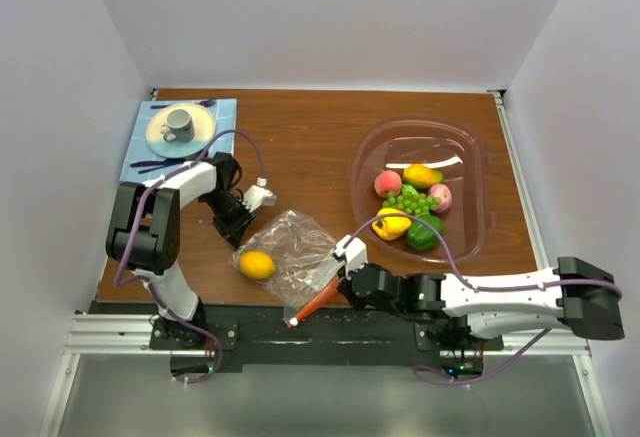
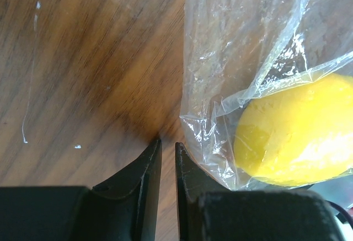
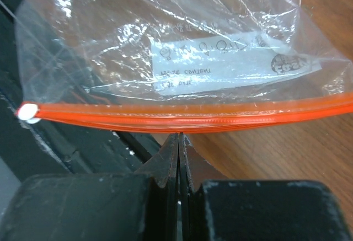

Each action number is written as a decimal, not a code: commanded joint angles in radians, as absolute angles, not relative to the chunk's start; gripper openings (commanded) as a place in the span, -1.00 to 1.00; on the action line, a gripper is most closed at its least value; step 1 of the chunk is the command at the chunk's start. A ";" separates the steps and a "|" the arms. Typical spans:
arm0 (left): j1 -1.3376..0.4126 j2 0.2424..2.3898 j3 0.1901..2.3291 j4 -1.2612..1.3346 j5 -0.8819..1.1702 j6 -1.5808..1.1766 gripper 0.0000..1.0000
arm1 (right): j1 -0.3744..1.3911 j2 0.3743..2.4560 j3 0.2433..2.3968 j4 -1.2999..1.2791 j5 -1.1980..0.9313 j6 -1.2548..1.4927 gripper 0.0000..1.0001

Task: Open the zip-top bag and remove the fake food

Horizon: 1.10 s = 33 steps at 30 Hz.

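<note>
The zip-top bag [image 1: 295, 247] lies crinkled at the table's near edge, and one yellow fake food piece [image 1: 258, 265] shows inside it. Its orange zip strip [image 3: 220, 114] runs straight across the right wrist view, with the white slider [image 3: 27, 112] at the left end. My right gripper [image 3: 180, 135] is shut, its tips meeting at the strip's lower edge and pinching the bag's lip. My left gripper [image 2: 165, 142] stands beside the bag's [image 2: 242, 42] corner with a narrow gap that shows only wood. The yellow piece [image 2: 298, 136] sits just right of it.
A clear oval tub [image 1: 470, 157] at the right holds several toy fruits and vegetables [image 1: 410, 202]. A blue mat with a plate and a cup [image 1: 180, 125] lies at the back left. The black rail [image 1: 250, 322] runs along the near edge, under the zip strip's slider end.
</note>
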<state>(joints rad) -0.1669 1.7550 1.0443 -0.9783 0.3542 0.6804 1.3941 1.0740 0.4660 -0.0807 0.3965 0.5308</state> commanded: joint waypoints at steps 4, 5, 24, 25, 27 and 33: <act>-0.182 1.761 1.060 -0.979 0.370 0.652 -0.59 | 1.399 1.210 0.480 0.099 0.423 0.503 -1.00; -0.186 1.759 1.060 -0.979 0.371 0.647 -0.59 | 1.399 1.227 0.491 0.116 0.432 0.500 -1.00; -0.302 1.799 1.243 -0.969 0.400 0.497 -0.56 | 1.402 1.528 0.689 0.324 0.482 0.345 -0.22; -0.307 1.799 1.244 -0.974 0.406 0.499 -0.56 | 1.402 1.542 0.692 0.340 0.498 0.345 -0.17; -0.313 1.798 1.227 -0.980 0.419 0.502 -0.57 | 1.402 1.589 0.695 0.383 0.518 0.341 -0.11; -0.321 1.726 1.190 -0.971 0.370 0.502 -0.58 | 1.408 1.703 0.721 0.492 0.600 0.310 -0.03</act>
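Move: The lemon lies in the bag about 16 cm to the left of the right hand, 5 cm farther out and 4 cm lower. The middle of the bag's orange-edged mouth is right before those shut fingers, some 2 cm left, 1 cm ahead and 1 cm below; the white slider is about 10 cm left and 7 cm back. From the left hand, the lemon is about 5 cm right, 4 cm back, at nearly the same height. The right hand dips about 3 cm at the bag's mouth, then reaches some 10 cm left and a little forward towards the lemon, rising on the way and dipping again at the end, while its shut fingers open to about half and go in between the bag's two plastic layers, the wrist tipping some 10 degrees. After a brief wait and a slight drift right, the left hand lifts about 2 cm and shifts some 6 cm right and 3 cm forward over the bag's closed end, fingers still slightly parted and the final bit easing back. ##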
